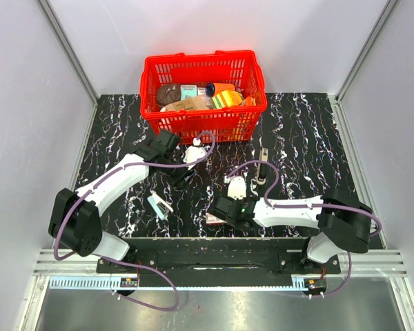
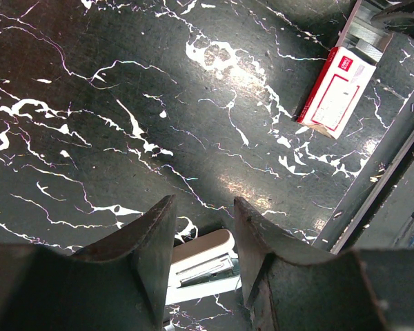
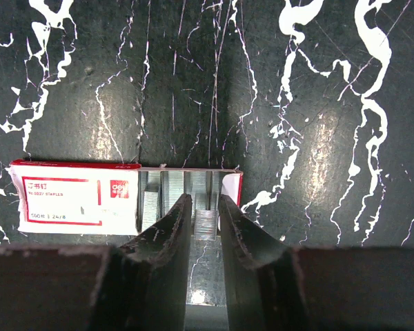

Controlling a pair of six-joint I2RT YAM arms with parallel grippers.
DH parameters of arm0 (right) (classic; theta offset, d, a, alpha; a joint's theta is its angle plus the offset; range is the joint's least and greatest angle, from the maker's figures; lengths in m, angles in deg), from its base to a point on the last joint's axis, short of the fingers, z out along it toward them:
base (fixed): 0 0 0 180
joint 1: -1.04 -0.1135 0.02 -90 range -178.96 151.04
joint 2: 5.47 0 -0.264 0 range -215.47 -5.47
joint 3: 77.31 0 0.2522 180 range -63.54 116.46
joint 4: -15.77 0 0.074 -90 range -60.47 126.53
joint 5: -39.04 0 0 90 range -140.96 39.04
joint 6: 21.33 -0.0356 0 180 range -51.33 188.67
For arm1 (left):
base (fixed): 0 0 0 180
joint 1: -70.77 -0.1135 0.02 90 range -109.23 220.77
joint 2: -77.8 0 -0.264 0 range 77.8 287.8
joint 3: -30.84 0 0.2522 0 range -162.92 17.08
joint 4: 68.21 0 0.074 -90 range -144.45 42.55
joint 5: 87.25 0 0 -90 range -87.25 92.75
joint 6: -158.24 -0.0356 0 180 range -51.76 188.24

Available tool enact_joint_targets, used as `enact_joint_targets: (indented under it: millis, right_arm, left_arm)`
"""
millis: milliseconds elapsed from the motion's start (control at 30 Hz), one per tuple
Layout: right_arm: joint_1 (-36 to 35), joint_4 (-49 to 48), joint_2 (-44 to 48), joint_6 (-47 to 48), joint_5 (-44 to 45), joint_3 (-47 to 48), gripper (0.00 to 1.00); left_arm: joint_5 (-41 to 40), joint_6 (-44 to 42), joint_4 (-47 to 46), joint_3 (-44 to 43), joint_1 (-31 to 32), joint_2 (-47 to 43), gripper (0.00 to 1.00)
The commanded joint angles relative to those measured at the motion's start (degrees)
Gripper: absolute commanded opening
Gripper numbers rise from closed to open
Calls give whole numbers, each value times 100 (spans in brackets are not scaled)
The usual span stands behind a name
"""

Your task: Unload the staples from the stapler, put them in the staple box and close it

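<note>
The light-blue stapler (image 1: pixel 159 205) lies on the black marble table, left of centre, opened with its white and silvery inner part showing. In the left wrist view the stapler (image 2: pixel 205 263) shows low between my fingers. My left gripper (image 1: pixel 181 179) (image 2: pixel 203 201) is open and empty, hovering above and beyond the stapler. My right gripper (image 1: pixel 219 207) (image 3: pixel 205 198) is nearly closed around a short strip of staples (image 3: pixel 205 225) at the open end of the white-and-red staple box (image 3: pixel 76 200) (image 1: pixel 214 219) (image 2: pixel 337 91).
A red basket (image 1: pixel 252 83) full of assorted items stands at the back centre. A slim silvery-black bar (image 1: pixel 262 165) lies right of centre. Grey walls enclose the table on three sides.
</note>
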Motion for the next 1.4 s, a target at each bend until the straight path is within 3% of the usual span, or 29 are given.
enact_joint_targets:
  millis: [0, 333, 633, 767, 933, 1367]
  right_arm:
    - [-39, -83, -61, 33, 155, 217, 29]
    - [-39, 31, 167, 33, 251, 243, 31]
    - [136, 523, 1221, 85, 366, 323, 31]
    - [671, 375, 1617, 68, -116, -72, 32]
    - [1551, -537, 1960, 129, -1329, -924, 31]
    - [1929, -1717, 1574, 68, -2289, -1673, 27]
  left_arm:
    - [-64, -59, -77, -65, 30, -12, 43]
    - [-55, -68, -60, -65, 48, -12, 44]
    - [-64, -226, -16, -82, 109, 102, 44]
    - [-81, -322, -42, -47, 276, 242, 44]
    - [-371, -489, -208, 67, 714, 445, 44]
    - [-960, -797, -789, 822, 1480, 788, 45]
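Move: The right hand's fingertips are just inside the open staple box's drawer, straddling a staple strip near its right end; the box's middle lies about 3 cm left, level fore and aft, a centimetre below. The dark stapler is some 15 cm ahead and 9 cm right. From the left hand the staple box lies about 8 cm back, 11 cm right and 10 cm below; the opened pale stapler is some 7 cm left and 4 cm back. Up out of the drawer by about 7 cm, the right hand comes free of the strip, arcs right and down beyond the drawer's outer end, then eases a little left towards it, rolling some 20 degrees so its left side rises, fingers still slightly open. The left hand, half open, sinks, also going back and slightly right towards the box while turning clockwise. ##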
